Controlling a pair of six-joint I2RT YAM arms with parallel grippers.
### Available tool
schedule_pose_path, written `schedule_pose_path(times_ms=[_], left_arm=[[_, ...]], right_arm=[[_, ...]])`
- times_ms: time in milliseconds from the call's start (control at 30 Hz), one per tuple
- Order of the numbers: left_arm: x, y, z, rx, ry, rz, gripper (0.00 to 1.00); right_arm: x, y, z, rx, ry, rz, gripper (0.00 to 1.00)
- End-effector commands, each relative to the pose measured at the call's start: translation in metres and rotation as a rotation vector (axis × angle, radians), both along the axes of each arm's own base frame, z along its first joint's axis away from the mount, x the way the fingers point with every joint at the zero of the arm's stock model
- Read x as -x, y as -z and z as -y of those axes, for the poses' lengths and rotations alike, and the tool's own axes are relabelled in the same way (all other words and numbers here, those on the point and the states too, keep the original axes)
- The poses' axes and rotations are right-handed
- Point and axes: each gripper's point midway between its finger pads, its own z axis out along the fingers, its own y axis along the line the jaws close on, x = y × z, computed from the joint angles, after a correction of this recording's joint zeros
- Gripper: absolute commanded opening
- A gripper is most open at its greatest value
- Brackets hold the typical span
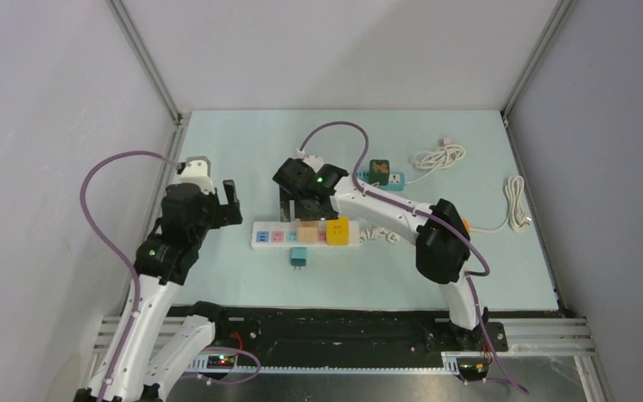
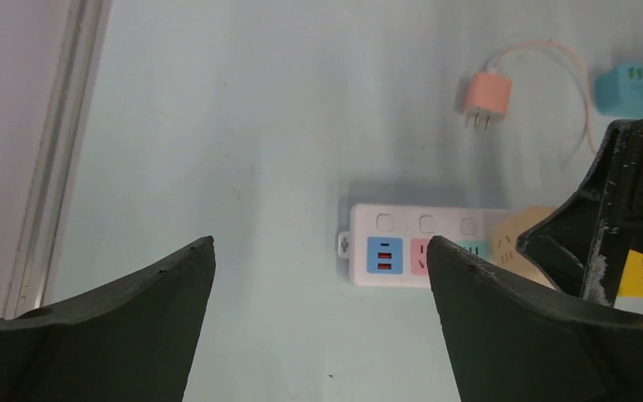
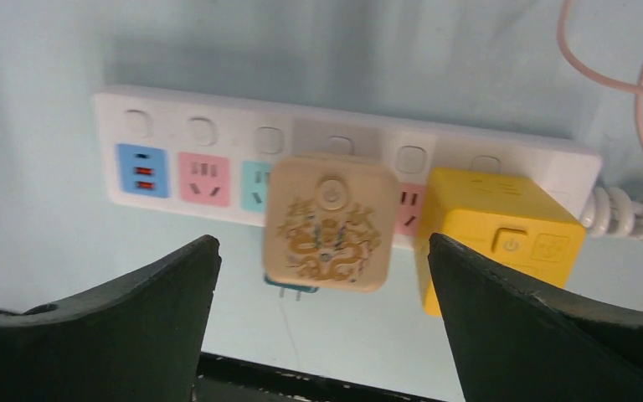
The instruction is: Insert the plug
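Note:
A beige plug (image 3: 329, 221) with a gold dragon print sits in the white power strip (image 3: 159, 126), beside a yellow adapter (image 3: 494, 234) that is plugged in too. My right gripper (image 3: 322, 241) hovers over the beige plug, open, with its fingers (image 3: 134, 310) wide on either side and not touching it. From above, the strip (image 1: 268, 237) lies mid-table with the right gripper (image 1: 306, 208) over it. My left gripper (image 2: 320, 240) is open and empty, left of the strip's end (image 2: 402, 226). A small teal plug (image 1: 299, 257) lies loose in front of the strip.
A pink plug (image 2: 486, 96) with a thin cable lies beyond the strip. A teal socket block (image 1: 385, 177) and two white cable coils (image 1: 439, 156) (image 1: 515, 201) are at the back right. Grey walls and aluminium posts (image 1: 146, 63) enclose the table.

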Motion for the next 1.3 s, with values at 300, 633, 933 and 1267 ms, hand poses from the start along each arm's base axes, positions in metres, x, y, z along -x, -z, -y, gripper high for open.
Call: schedule_pose_path(times_ms=[300, 633, 933, 1267], left_arm=[[-0.009, 0.004, 0.006, 0.035, 0.012, 0.031, 1.0], [-0.009, 0.005, 0.008, 0.032, 0.025, 0.032, 1.0], [-0.008, 0.007, 0.01, 0.031, 0.046, 0.028, 1.0], [-0.008, 0.008, 0.013, 0.039, 0.062, 0.028, 1.0]], right_arm=[[-0.006, 0.014, 0.009, 0.078, 0.065, -0.016, 0.93], [0.001, 0.031, 0.003, 0.087, 0.074, -0.048, 0.82], [0.005, 0.041, -0.001, 0.122, 0.077, -0.035, 0.63], [0.032, 0.064, 0.001, 0.158, 0.117, -0.002, 0.37]])
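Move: The tan plug stands on the white strip about 5 cm below my right hand and 1 cm back, centred between the open fingers. The yellow plug is some 7 cm to its right, level with it. The teal plug lies on the table about 6 cm behind the tan plug and 2 cm to its left, lower down. From my idle left hand, the tan plug is about 14 cm to the right, 3 cm ahead and 16 cm below. I bring my right hand down about 4.5 cm over the tan plug, easing back about a centimetre and rolling its left side down under 10 degrees. My fingers, wide open at the outset, close by about a third on the way down until they straddle the plug and pinch its left and right sides. ##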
